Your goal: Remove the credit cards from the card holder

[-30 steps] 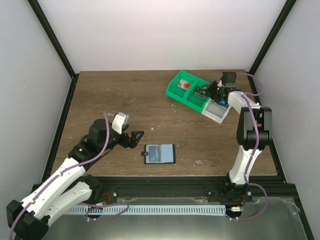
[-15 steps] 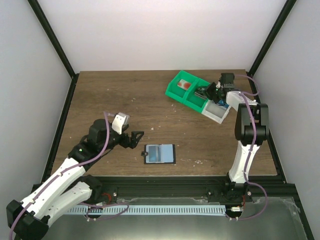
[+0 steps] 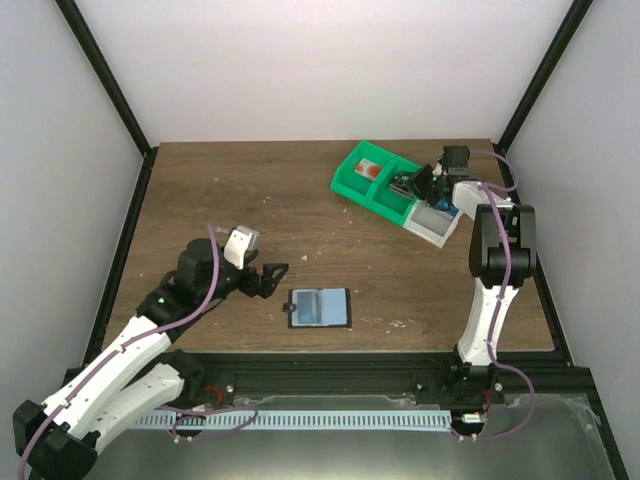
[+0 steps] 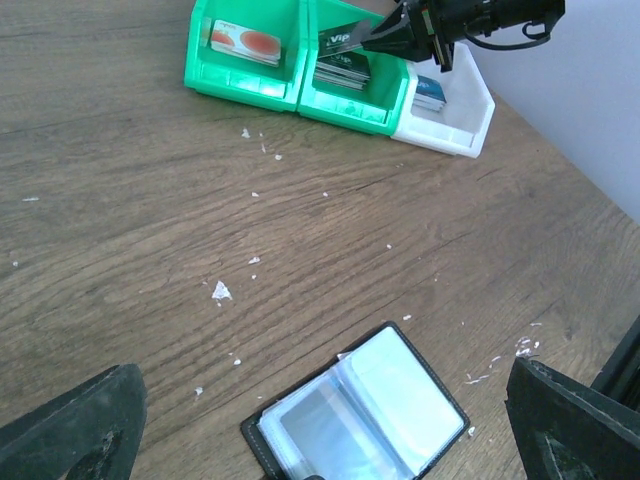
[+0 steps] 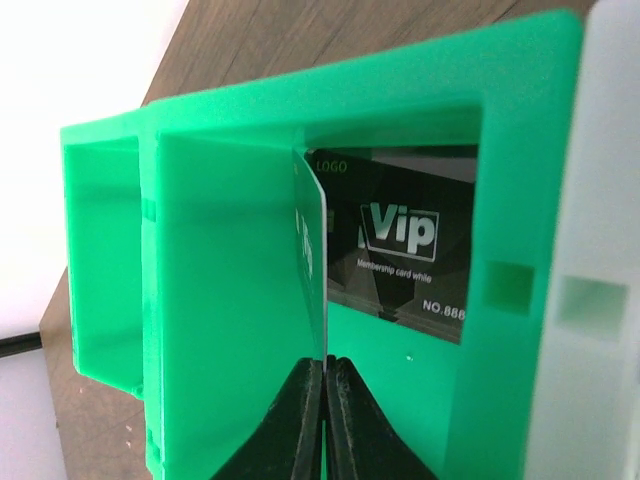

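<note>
The card holder (image 3: 320,308) lies open and flat on the wood table, its two pale blue-grey panels up; it also shows in the left wrist view (image 4: 355,420). My left gripper (image 3: 272,277) is open just left of it, with nothing between its fingers (image 4: 75,430). My right gripper (image 3: 412,183) is over the green bin (image 3: 375,180), shut on a credit card (image 5: 312,250) seen edge-on. The left wrist view shows that card (image 4: 340,40) as dark with "Vip" on it.
The green bin has two compartments: a white and red card (image 4: 245,40) in the left one, a stack of dark Vip cards (image 5: 410,240) in the right one. A white bin (image 3: 435,220) with a blue card adjoins it. Pale crumbs dot the table.
My right gripper has shifted slightly over the green bin with the card still in it. The left arm and the card holder have not moved.
</note>
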You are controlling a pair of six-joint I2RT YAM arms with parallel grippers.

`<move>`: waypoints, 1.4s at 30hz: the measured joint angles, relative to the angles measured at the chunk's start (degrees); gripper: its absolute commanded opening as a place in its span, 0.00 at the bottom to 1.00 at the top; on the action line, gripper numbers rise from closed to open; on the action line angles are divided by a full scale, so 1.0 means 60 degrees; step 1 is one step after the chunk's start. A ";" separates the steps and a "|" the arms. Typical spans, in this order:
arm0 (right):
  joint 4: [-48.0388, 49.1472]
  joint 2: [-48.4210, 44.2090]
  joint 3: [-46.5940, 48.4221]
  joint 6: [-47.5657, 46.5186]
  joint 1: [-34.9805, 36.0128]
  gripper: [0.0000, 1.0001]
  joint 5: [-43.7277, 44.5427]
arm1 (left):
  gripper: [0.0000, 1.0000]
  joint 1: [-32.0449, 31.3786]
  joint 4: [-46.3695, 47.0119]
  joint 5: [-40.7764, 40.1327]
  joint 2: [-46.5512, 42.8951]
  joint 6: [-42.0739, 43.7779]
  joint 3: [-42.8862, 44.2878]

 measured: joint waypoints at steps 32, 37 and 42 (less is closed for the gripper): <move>0.0590 0.0397 0.0393 0.0408 -0.0157 0.21 -0.0106 | 1.00 0.0000 0.0000 0.0018 0.0120 -0.0004 0.0000; 0.0525 0.0361 0.0437 0.0401 -0.0157 0.29 -0.0160 | 1.00 0.0000 0.0000 -0.0033 0.0229 -0.0007 0.0000; -0.0007 0.0142 0.0444 0.0299 -0.0168 0.31 -0.0124 | 1.00 0.0000 -0.0007 -0.0182 0.0386 -0.0044 0.0000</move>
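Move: The tilted black VIP card stands half up in the middle green compartment, its near upper corner between the right fingertips, its middle about 2 cm ahead, 1 cm left and 3 cm below. The black card stack lies some 3 cm ahead, 1 cm left and 5 cm down; the blue cards in the white bin are about 9 cm right and 5 cm back. From the left hand the tilted card is roughly 32 cm ahead, 35 cm right, 15 cm down. The tilted VIP card's corner is let go: the right fingers loosen slightly as the hand edges about 1 cm forward and 1 cm right with a small rise, dip and shut again, then spread to about a third open while the hand goes another 1 cm forward, rises about 1 cm and finally starts drawing back. One fingertip still seems to touch the card's corner; the wrist hardly turns. ##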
